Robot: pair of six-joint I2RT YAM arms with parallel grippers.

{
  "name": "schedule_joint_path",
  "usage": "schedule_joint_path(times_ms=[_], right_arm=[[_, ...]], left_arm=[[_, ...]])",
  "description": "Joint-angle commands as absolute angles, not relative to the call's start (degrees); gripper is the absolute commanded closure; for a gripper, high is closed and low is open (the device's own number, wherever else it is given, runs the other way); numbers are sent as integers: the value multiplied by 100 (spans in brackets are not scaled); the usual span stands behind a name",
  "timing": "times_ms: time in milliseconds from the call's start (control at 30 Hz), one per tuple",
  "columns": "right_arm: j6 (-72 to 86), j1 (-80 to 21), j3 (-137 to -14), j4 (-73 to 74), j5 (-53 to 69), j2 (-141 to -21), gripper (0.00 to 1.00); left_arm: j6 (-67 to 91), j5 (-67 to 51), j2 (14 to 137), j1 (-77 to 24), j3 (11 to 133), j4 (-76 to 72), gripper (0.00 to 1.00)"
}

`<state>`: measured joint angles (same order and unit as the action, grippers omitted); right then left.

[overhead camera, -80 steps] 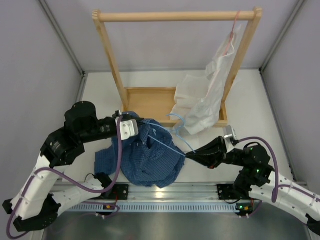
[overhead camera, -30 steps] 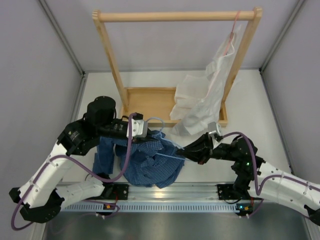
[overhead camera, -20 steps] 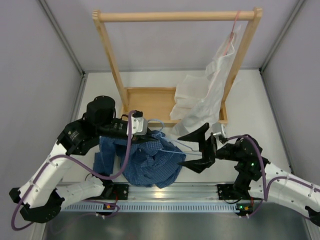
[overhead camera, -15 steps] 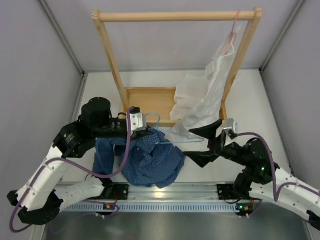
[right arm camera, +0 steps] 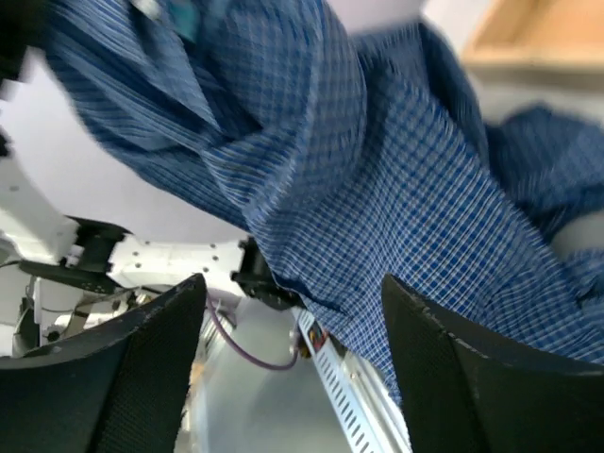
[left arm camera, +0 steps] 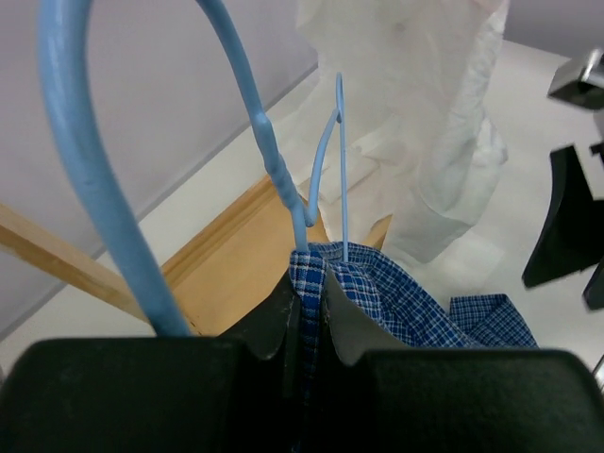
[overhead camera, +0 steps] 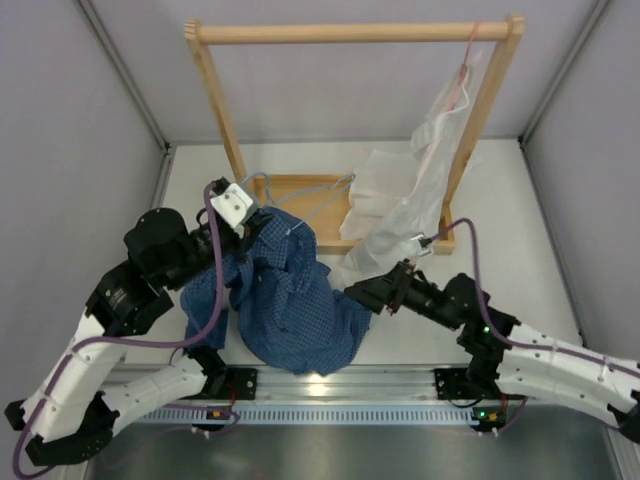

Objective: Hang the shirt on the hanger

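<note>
The dark blue checked shirt [overhead camera: 290,300] hangs in a bunch from my raised left gripper [overhead camera: 263,222]. In the left wrist view that gripper [left arm camera: 310,283] is shut on the shirt's cloth [left arm camera: 396,302], where the light blue wire hanger [left arm camera: 87,170] enters the cloth. The hanger's hook curves up at the left, and its thin wire [overhead camera: 320,201] sticks out toward the wooden tray. My right gripper [overhead camera: 365,296] is low at the shirt's right edge. Its jaws [right arm camera: 293,280] are open and hold nothing, with the checked cloth [right arm camera: 377,179] just ahead of them.
A wooden rack [overhead camera: 355,32] stands at the back with a tray base [overhead camera: 285,195]. A white shirt [overhead camera: 410,190] hangs from its right end on a pink hanger [overhead camera: 465,60], close to my right arm. A metal rail [overhead camera: 330,385] runs along the near edge.
My right gripper let go of the hanger, opened, and moved down to the shirt's right edge. My left arm moved the shirt and hanger toward the rack.
</note>
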<state>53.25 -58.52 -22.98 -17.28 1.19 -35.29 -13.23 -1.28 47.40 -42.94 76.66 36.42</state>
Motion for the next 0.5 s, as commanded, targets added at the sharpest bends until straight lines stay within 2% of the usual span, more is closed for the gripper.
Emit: schedule_joint_path(times_ms=[0,67,167,267,467], right_arm=[[6460,-6256,-2609,-3127,483,-4828,30],[6434,-6415,-2865,-3251,300,-5463,33],[6538,-6591,-2901,-3427,-324,-5957,44],[6907,-6741,-2725,-3945,-808,-6248,49],[7294,-6979,-2813,-4182,-1415,-6722,50]], left_arm=[[-870,483,4711,-4280,7375,2814,100],[-809,414,4606,-4280,7121,2532,100],[-730,343,4527,-4280,6909,2338,100],[-721,360,4526,-4280,6812,2312,100],[-738,334,4509,-4280,6619,2136,100]])
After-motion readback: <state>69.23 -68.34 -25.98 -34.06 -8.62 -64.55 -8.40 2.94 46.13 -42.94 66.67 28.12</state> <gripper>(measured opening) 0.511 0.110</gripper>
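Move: The left fingers still pinch the shirt at the hanger's neck; the shirt's loose front fold hangs about 9 cm back, 5 cm right and 12 cm below them. From the right hand that fold is some 13 cm left, 4 cm ahead and 5 cm lower. The hanger's exposed frame is roughly 15 cm ahead, 9 cm left and 8 cm above the right hand, and the white garment's lower part about 12 cm ahead and 8 cm right. Right reaches about 8 cm left and 6 down towards the shirt fold, narrowing fingers; left lowers shirt and hanger. ##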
